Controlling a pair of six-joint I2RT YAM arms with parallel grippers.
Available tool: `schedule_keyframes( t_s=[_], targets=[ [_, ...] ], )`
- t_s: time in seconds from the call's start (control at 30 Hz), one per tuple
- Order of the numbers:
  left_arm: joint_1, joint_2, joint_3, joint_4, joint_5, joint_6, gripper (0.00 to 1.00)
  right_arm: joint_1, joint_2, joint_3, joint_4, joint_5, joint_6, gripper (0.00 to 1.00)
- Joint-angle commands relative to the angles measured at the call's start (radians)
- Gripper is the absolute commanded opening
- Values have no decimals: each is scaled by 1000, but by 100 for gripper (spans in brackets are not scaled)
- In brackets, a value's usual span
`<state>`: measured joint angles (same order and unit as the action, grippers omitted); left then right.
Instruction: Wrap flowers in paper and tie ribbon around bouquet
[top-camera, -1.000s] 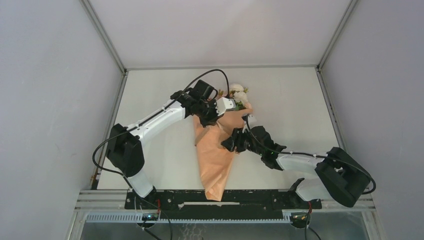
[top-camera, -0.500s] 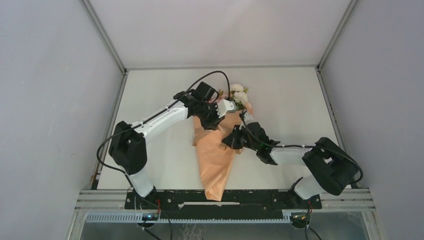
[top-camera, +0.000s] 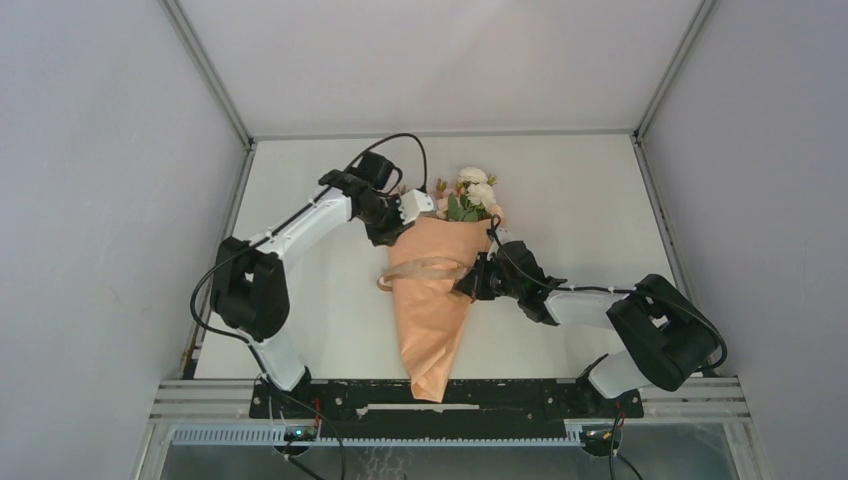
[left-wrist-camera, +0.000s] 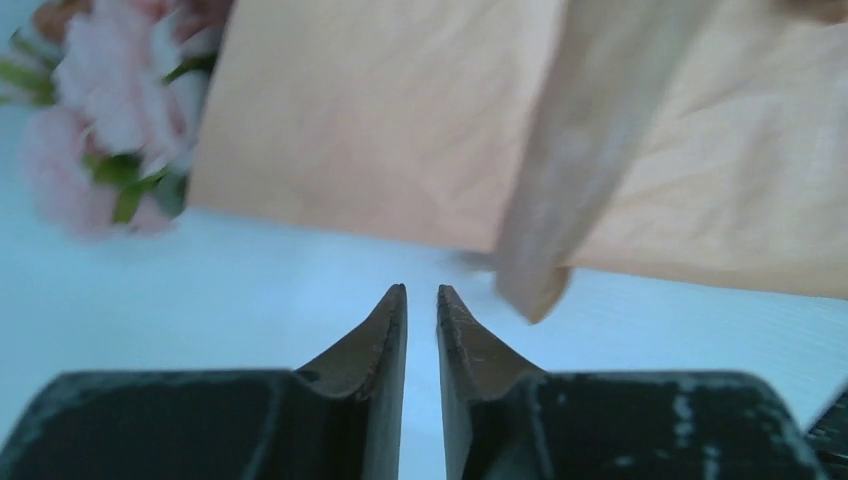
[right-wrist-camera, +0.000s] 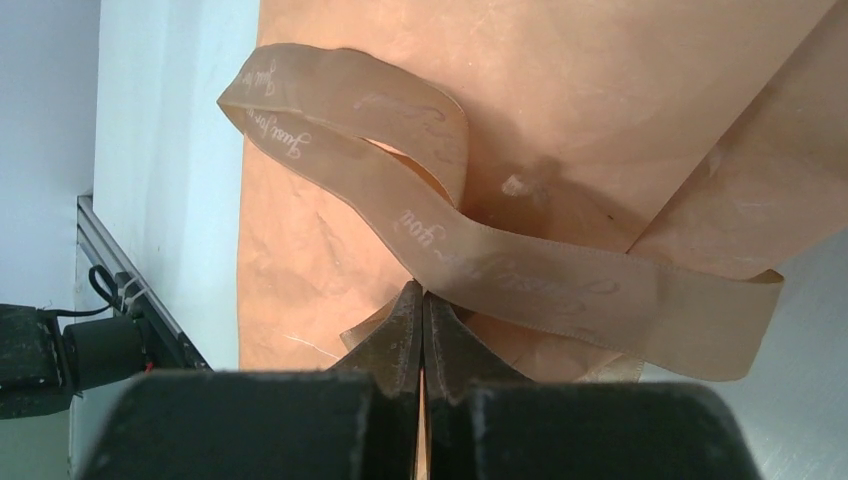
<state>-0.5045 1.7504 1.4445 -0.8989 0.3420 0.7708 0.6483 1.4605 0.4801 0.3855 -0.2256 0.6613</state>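
Observation:
The bouquet, a cone of orange paper (top-camera: 430, 320), lies mid-table with its tip toward the arms. White and pink flowers (top-camera: 472, 195) show at its far, wide end. The tan ribbon (top-camera: 425, 268) crosses the cone, looping off its left edge. My right gripper (top-camera: 470, 281) is at the cone's right edge. In the right wrist view its jaws (right-wrist-camera: 422, 292) are shut, pinching the lower edge of the ribbon (right-wrist-camera: 520, 270) over the paper (right-wrist-camera: 600, 80). My left gripper (top-camera: 415, 203) is beside the cone's upper left corner. It (left-wrist-camera: 422, 290) stands slightly open and empty, near a ribbon end (left-wrist-camera: 560, 200), the paper (left-wrist-camera: 380, 110) and the flowers (left-wrist-camera: 100, 110).
The white table (top-camera: 320, 300) is bounded by grey walls on the left, right and back. A black rail (top-camera: 520, 395) runs along the near edge, just below the cone's tip. The rail and a cable (right-wrist-camera: 110, 300) show at the left of the right wrist view.
My left gripper let go, opened a little and drew back leftward off the bouquet's top. My right gripper closed at the cone's right edge. The ribbon now lies across the cone.

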Motion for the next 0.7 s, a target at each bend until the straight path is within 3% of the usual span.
schedule_keyframes(
  t_s=[0.0, 0.17, 0.37, 0.47, 0.67],
  targets=[
    [24, 17, -66, 110, -113, 63, 21, -5, -3, 29, 30, -32, -5, 0],
    [26, 31, -157, 176, -162, 131, 22, 0, -9, 28, 30, -38, -5, 0],
    [25, 52, -175, 135, -91, 210, 42, -3, -14, 28, 30, -47, -9, 0],
    [26, 65, -185, 172, -110, 215, 45, -1, -20, 28, 29, -49, -12, 0],
    [26, 20, -198, 21, 92, 368, 58, -2, -35, 28, 8, -41, -23, 0]
  ],
)
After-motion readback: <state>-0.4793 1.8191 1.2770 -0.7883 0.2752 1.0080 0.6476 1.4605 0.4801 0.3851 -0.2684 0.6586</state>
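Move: The ribbon loop's left end lies about 3 cm back, 2 cm left and 8 cm below the left hand. From that hand, the nearest pink roses are roughly 11 cm ahead, 3 cm right and 8 cm down; the paper wrap's middle is some 6 cm back, 9 cm right and 10 cm below. From the right hand, the loop's left end is about 17 cm left, 3 cm ahead and 1 cm lower. Lower the left gripper about 7 cm beside the wrap's left edge, towards the ribbon loop's left end, bearing some 3 cm left; let the hand swing briefly forward first, then ease it back. Open the fingers to about half on the way down, turn the hand about 10 degrees clockwise and steepen it slightly. Keep the right gripper shut on the ribbon, almost still. ##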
